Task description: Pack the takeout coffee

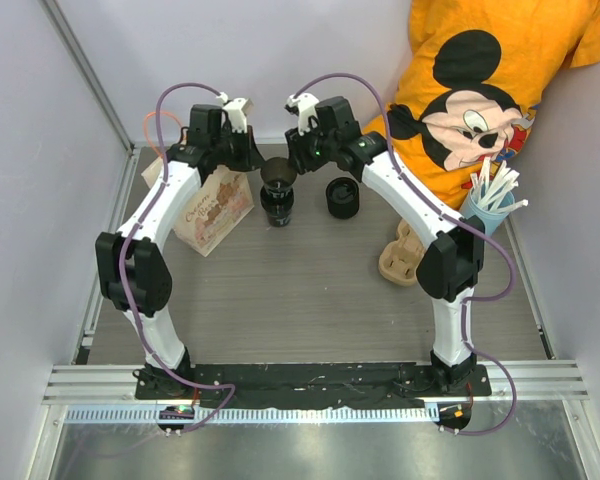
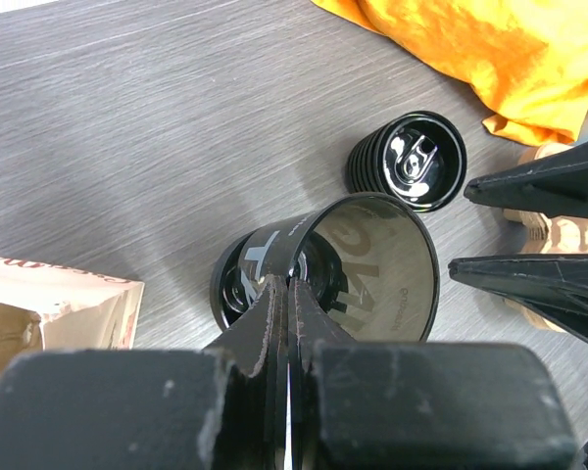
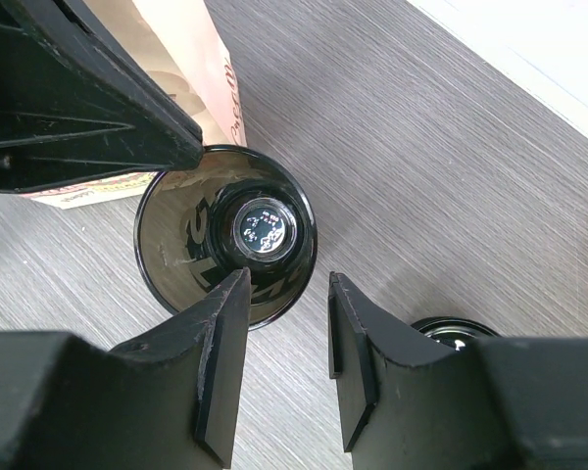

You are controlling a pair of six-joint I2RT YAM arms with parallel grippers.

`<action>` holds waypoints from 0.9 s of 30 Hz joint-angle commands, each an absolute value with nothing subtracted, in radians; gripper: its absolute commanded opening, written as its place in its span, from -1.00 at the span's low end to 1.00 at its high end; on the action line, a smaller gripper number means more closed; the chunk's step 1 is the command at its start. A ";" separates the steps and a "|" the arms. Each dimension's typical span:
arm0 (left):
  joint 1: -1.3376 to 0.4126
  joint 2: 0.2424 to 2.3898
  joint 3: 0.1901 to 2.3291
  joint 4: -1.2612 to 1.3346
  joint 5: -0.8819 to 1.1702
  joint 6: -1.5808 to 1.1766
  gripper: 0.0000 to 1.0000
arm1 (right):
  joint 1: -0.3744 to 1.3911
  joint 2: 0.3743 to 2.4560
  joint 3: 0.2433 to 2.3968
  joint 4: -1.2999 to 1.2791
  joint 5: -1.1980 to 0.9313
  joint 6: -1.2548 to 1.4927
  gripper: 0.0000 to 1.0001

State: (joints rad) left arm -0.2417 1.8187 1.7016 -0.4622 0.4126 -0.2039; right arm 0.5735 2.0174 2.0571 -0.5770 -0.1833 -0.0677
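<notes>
The takeout coffee cup (image 1: 278, 173) is dark, tapered and open at the top. It is held upright just over a black round stack (image 1: 277, 208) at the back middle of the table. My left gripper (image 2: 289, 282) is shut on the cup's (image 2: 377, 264) rim, pinching its wall. My right gripper (image 3: 282, 284) is open, with its tips just short of the cup's (image 3: 191, 230) near rim and nothing between them. The left fingers (image 3: 78, 98) show at the cup's far side. The brown paper bag (image 1: 215, 208) stands left of the cup.
A second black ribbed stack of lids (image 1: 342, 197) sits right of the cup. The beige pulp carrier (image 1: 405, 255) and a light blue cup of white straws (image 1: 490, 205) are at the right. An orange shirt (image 1: 480, 90) fills the back right corner.
</notes>
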 commanded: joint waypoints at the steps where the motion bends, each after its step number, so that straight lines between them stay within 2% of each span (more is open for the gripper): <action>1: -0.238 1.784 1.759 -0.459 0.451 -0.221 -1.00 | 0.561 1.933 2.109 -0.571 -0.199 -0.049 -0.14; 5: -0.236 1.776 1.784 -0.465 0.454 -0.227 -1.00 | 0.552 1.919 2.129 -0.575 -0.206 -0.045 -0.10; 17: -0.236 1.735 1.855 -0.483 0.477 -0.258 -1.00 | 0.499 1.842 2.145 -0.591 -0.255 -0.026 0.39; 22: -0.250 1.684 1.858 -0.483 0.518 -0.262 -1.00 | 0.454 1.804 2.138 -0.594 -0.284 -0.017 0.75; 27: -0.291 1.648 1.852 -0.509 0.520 -0.224 -1.00 | 0.410 1.756 2.103 -0.586 -0.291 -0.014 0.99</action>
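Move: The left hand already pinches the smoky cup by its near rim; the black cup it is being drawn from stands about 4 cm to the right, 2 cm back and 15 cm below. The paper bag is some 12 cm left of that hand, 3 cm back, and the black lids are 19 cm right, 2 cm back, both roughly 17 cm down. From the right hand the black cup is 4 cm left, 2 cm back, 17 cm below. Left hand lifts the pinched smoky cup some 10 cm off the black cup; right rises rightward, opening wide. ##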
